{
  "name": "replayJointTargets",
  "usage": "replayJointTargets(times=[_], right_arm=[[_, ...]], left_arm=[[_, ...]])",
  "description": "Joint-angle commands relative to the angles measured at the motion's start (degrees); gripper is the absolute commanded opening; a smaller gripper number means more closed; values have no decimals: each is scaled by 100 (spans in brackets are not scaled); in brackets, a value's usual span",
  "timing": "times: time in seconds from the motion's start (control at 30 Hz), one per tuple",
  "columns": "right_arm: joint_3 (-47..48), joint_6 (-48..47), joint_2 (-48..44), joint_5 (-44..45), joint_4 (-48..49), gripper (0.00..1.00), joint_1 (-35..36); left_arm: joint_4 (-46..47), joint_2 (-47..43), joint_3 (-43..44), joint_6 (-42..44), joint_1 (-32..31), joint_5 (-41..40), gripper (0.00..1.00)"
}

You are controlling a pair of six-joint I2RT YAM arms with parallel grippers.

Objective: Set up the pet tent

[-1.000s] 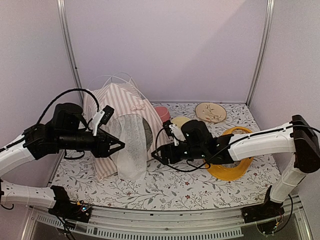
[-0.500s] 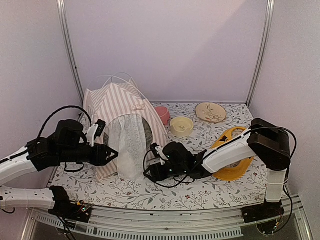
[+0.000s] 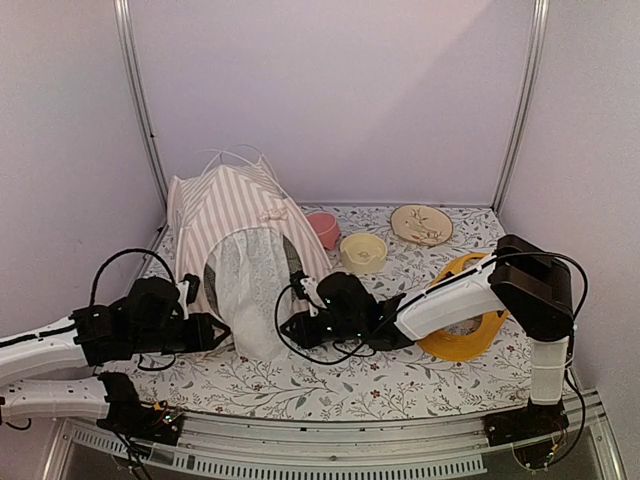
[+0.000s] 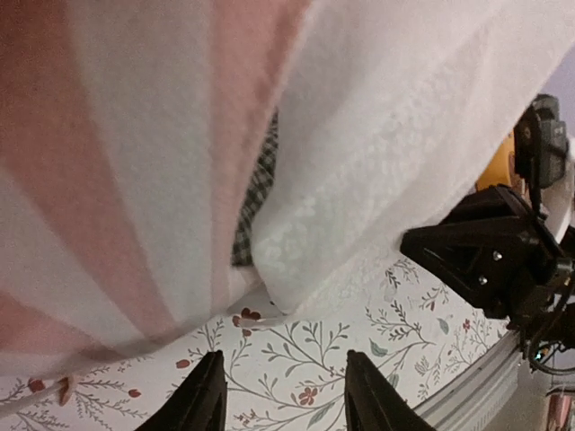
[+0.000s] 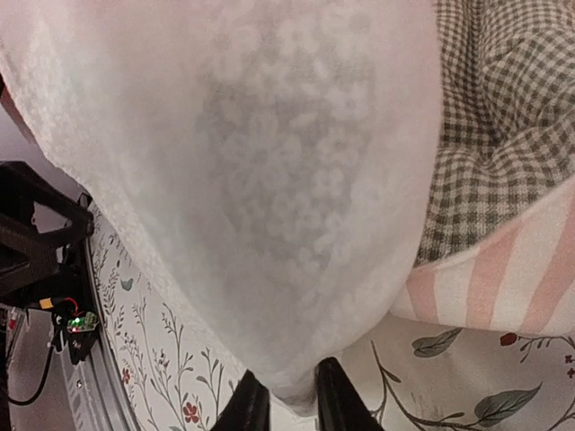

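Note:
The pet tent [image 3: 240, 210], pink-and-white striped, stands at the back left with thin white poles crossing above its peak. Its white sheer door flap [image 3: 250, 290] hangs down to the floral cloth. My right gripper [image 5: 289, 404] is low at the flap's bottom right and shut on the flap's [image 5: 287, 180] lower edge, with fabric pinched between the fingers. My left gripper [image 4: 283, 382] hovers open just above the cloth at the tent's front left corner, holding nothing. In that view the striped wall [image 4: 135, 180] and flap [image 4: 377, 162] hang close ahead. A green checked cushion [image 5: 503, 117] lies inside.
A pink bowl [image 3: 323, 228], a cream bowl [image 3: 363, 252] and a round decorated plate [image 3: 421, 224] sit behind the right arm. A yellow ring [image 3: 460, 335] lies under the right forearm. Walls close in on the left, back and right.
Both arms have dropped toward the table. The right gripper moved left to the flap's bottom edge and closed on it. The left gripper sank and drew back toward the tent's front corner.

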Motion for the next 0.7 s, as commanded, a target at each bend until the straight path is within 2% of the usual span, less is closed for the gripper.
replayJointTargets(times=[0.0,0.03,0.07,0.13,0.23,0.43,0.67], right_arm=[[398,-108,78,55,-361,7,-174],[421,-128,84,-2,-425,1,-237],[610,-142,76,-39,-486,0,-299],[782,-218,27,-88,-644,0,-342],[1057,-351,-106,-154,-1021,0,-346],[1092,-393,-467,-342,-1402,0,-338],[1082,-331,-648,-340,-1729,0,-274]], left_arm=[[180,279,127,163,946,-246,45],[388,369,159,345,1281,-111,45],[593,446,179,557,1568,88,45],[901,680,281,964,2226,344,45],[1138,1058,531,1354,2761,649,45],[1439,1059,448,1255,2834,1214,43],[1123,273,-157,943,2743,1142,43]])
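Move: The right gripper is already around the loose lower edge of the sheer door curtain, practically at its fingertips, with the striped tent's middle about 18 cm ahead, 9 cm left and 9 cm higher. The pink bowl is roughly 34 cm ahead, 7 cm right and level in height. From the left hand, the curtain's left panel hem lies some 2 cm ahead, 6 cm right and 7 cm lower; the tent's left door edge is about 6 cm ahead and 3 cm left, level. Shut the right fingers on the curtain's lower edge, then lift it about 6 cm, easing roughly 3 cm forward overall. Meanwhile sweep the left gripper forward about 10 cm and left 6 to 7 cm against the tent's front left side, turning it some 15 degrees counter-clockwise, fingers kept half open; finish with a small rise and a slight draw back. ##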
